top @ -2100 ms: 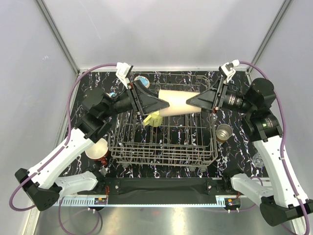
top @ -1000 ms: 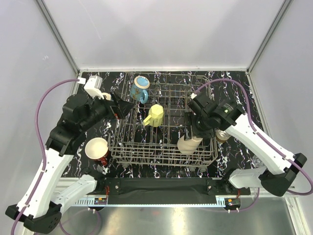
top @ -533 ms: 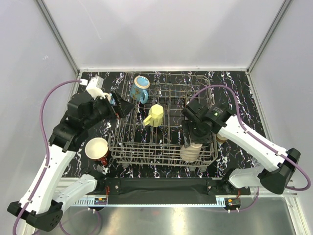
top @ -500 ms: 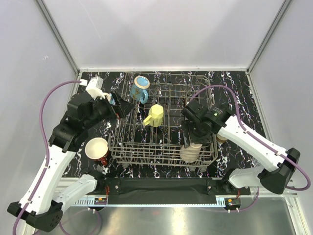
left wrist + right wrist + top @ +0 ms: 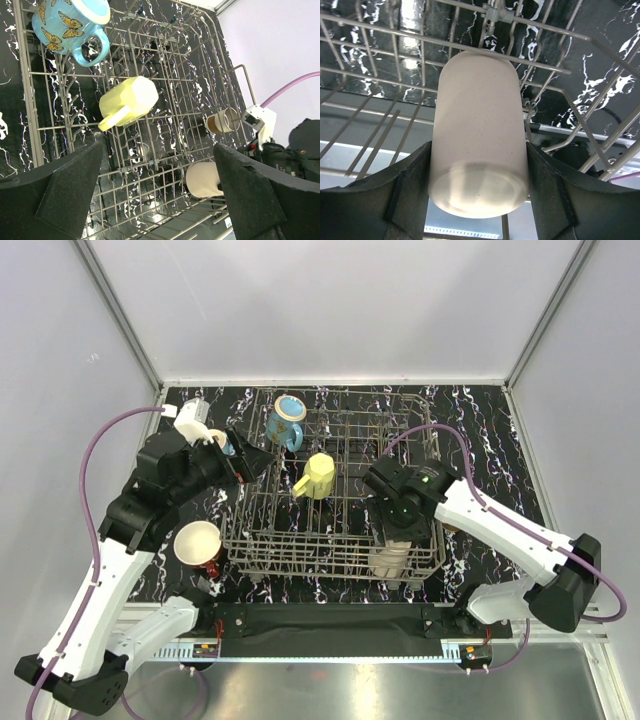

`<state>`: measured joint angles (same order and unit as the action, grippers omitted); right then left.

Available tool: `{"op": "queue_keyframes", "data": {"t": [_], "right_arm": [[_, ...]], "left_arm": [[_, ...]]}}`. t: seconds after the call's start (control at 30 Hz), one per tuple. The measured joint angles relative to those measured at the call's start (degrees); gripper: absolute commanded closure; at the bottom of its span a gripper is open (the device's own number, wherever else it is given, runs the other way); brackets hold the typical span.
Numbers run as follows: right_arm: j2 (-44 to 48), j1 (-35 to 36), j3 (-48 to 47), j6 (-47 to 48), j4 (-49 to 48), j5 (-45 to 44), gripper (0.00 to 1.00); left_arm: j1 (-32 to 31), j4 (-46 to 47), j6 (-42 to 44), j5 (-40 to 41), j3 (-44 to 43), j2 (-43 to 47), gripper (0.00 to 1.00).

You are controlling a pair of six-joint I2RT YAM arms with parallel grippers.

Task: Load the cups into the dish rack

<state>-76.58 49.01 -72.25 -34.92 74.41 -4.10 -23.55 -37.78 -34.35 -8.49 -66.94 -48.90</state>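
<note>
The grey wire dish rack fills the middle of the table. My right gripper is shut on a cream cup and holds it inside the rack's near right corner. In the right wrist view the cream cup sits between both pads with its closed base towards the camera and the rack wires behind it. A light blue butterfly mug and a yellow-green mug lie in the rack. My left gripper hangs open over the rack's left edge, holding nothing. A red mug stands left of the rack.
In the left wrist view a brown and white cup stands on the black marbled table just outside the rack's right wall. The right arm stretches across that side. Grey walls close in the table on three sides.
The right arm has carried the cream cup from above the rack down into its near right corner. The left arm has pulled back to the rack's left edge and barely moved since.
</note>
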Motion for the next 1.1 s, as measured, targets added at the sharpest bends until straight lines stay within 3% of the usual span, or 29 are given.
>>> {"op": "queue_keyframes", "data": {"t": [0.13, 0.23, 0.37, 0.4, 0.5, 0.6, 0.63, 0.83, 1.1], "right_arm": [[-0.4, 0.5, 0.7, -0.3, -0.3, -1.0, 0.99], [-0.6, 1.0, 1.5, -0.8, -0.7, -1.4, 0.88], [-0.6, 1.7, 2.1, -1.3, -0.9, -1.7, 0.61], [-0.6, 1.8, 2.1, -1.4, -0.9, -1.7, 0.49], [-0.4, 1.8, 2.3, -1.6, -1.0, -1.8, 0.31], [-0.2, 1.8, 2.4, -2.1, -1.2, -1.7, 0.22], [-0.2, 1.9, 2.4, -2.4, -1.4, -1.5, 0.1], [1.5, 2.2, 1.3, -3.9, -1.4, -0.8, 0.04], [4.3, 2.3, -4.5, -4.9, 1.7, -2.8, 0.04]], "left_arm": [[0.0, -0.1, 0.0, 0.0, 0.0, 0.0, 0.01], [0.0, -0.3, 0.0, 0.1, -0.2, 0.0, 0.01], [0.0, -1.7, 0.4, 0.3, -1.1, 0.1, 0.01], [0.1, -2.1, 0.5, 0.5, -1.4, 0.2, 0.01], [0.0, -3.2, 0.7, 1.1, -2.2, 0.2, 0.01], [0.1, -3.7, 0.7, 1.6, -2.8, 0.2, 0.01], [0.1, -4.1, 0.7, 1.8, -3.2, 0.1, 0.01], [0.4, -8.5, 1.5, 4.9, -8.6, -2.4, 0.01], [0.7, -15.0, 2.6, 10.2, -16.4, -7.0, 0.01]]}}
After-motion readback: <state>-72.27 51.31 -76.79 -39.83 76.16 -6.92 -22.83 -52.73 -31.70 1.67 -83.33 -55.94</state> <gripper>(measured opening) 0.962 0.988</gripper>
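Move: The pink cup is still pinched upside down in the right gripper, its middle some 4 cm below the hand point, over the rack's near right corner. From this hand the yellow mug stands about 18 cm ahead and 17 left, and the brown cup 9 ahead and 17 right, outside the rack. The light-blue mug lies roughly 20 cm ahead of the left hand, 11 left and far below; the butterfly mug is 25 ahead and 8 right. Lower the right gripper the last centimetre or so, setting the pink cup bottom-up among the wires at the rack's near right, hold there briefly, then open the fingers to let go and lift nearly 5 cm clear of it. Meanwhile swing the open, empty left gripper left and up, turning it slightly counter-clockwise and raising its left side. ##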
